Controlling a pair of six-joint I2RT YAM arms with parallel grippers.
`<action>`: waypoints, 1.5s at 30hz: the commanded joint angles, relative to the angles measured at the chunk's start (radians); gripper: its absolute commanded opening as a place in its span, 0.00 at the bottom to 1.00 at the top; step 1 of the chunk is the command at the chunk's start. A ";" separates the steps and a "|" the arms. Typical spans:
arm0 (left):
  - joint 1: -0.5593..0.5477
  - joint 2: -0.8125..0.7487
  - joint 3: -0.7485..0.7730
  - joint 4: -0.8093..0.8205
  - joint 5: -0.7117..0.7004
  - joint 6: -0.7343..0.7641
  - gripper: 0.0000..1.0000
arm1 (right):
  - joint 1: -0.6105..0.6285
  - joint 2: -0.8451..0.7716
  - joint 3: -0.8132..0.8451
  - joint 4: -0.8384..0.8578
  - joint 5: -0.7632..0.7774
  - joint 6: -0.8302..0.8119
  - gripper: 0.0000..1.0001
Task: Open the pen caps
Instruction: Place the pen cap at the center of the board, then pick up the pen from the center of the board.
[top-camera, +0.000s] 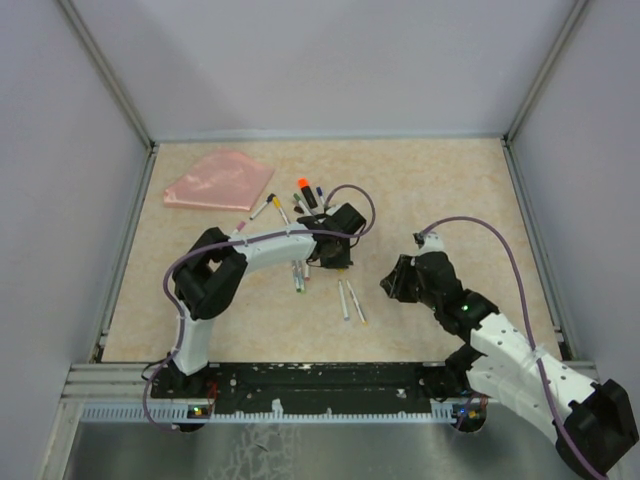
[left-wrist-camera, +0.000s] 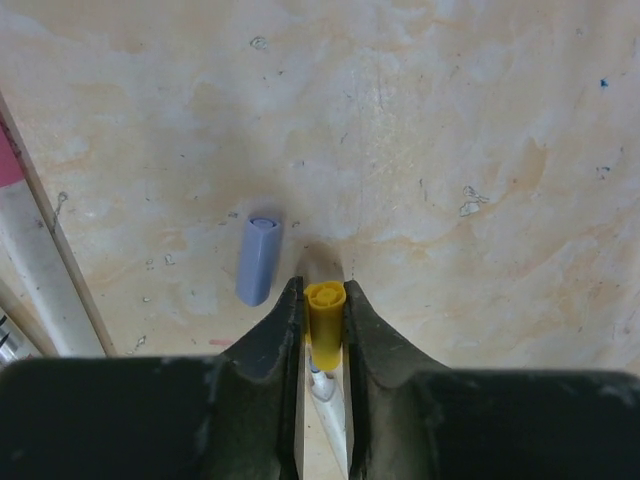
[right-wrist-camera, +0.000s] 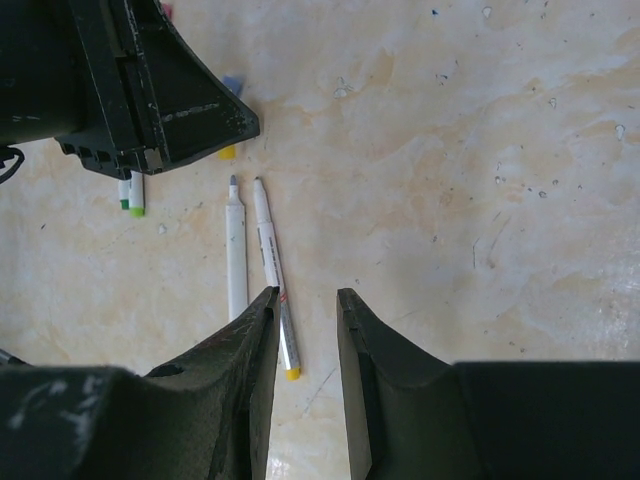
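In the left wrist view my left gripper is slightly open around a yellow pen cap, which stands end-on between the fingertips just above the table. Behind the cap, a white pen barrel with a bare tip lies between the jaws. A lavender-blue cap lies loose on the table just left of the fingers. My right gripper is open and holds nothing. It hovers to the right of two uncapped white pens lying side by side. From above, the left gripper is among scattered pens and the right gripper stands to its right.
A pink flat pouch lies at the back left. An orange-capped pen and other pens lie behind the left gripper, and green-tipped pens near it. Grey walls enclose the table on three sides.
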 joint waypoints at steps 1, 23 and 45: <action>-0.005 0.022 0.028 -0.021 -0.010 0.021 0.23 | -0.013 0.000 0.005 0.036 0.016 0.001 0.29; -0.003 -0.180 0.020 -0.034 -0.123 0.113 0.38 | -0.015 0.016 -0.010 0.115 -0.099 -0.018 0.29; 0.179 -0.154 -0.096 -0.023 0.002 0.444 0.54 | -0.014 0.044 -0.016 0.175 -0.178 -0.027 0.29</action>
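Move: The left fingers still pinch the yellow cap right at the tips, about 1 cm above the board at most. The blue cap lies some 2 cm left of this hand and 1 cm ahead; the uncapped blue pen is straight back about 8 cm, the uncapped yellow pen 8 cm back and 3 cm right. The pink pen lies about 9 cm left and 2 cm ahead. From the right hand the yellow cap is roughly 5 cm ahead, 10 cm left and 8 cm below. The left fingers let go of the yellow cap beside the blue one, spreading slowly while the hand stays low over the board. They then lift nearly 10 cm, swing left and a little forward, and sink again by about 5 cm towards the pink pen, opening to over half. Meanwhile the empty right hand drifts some 3 cm left, towards the caps, with a slight roll. ##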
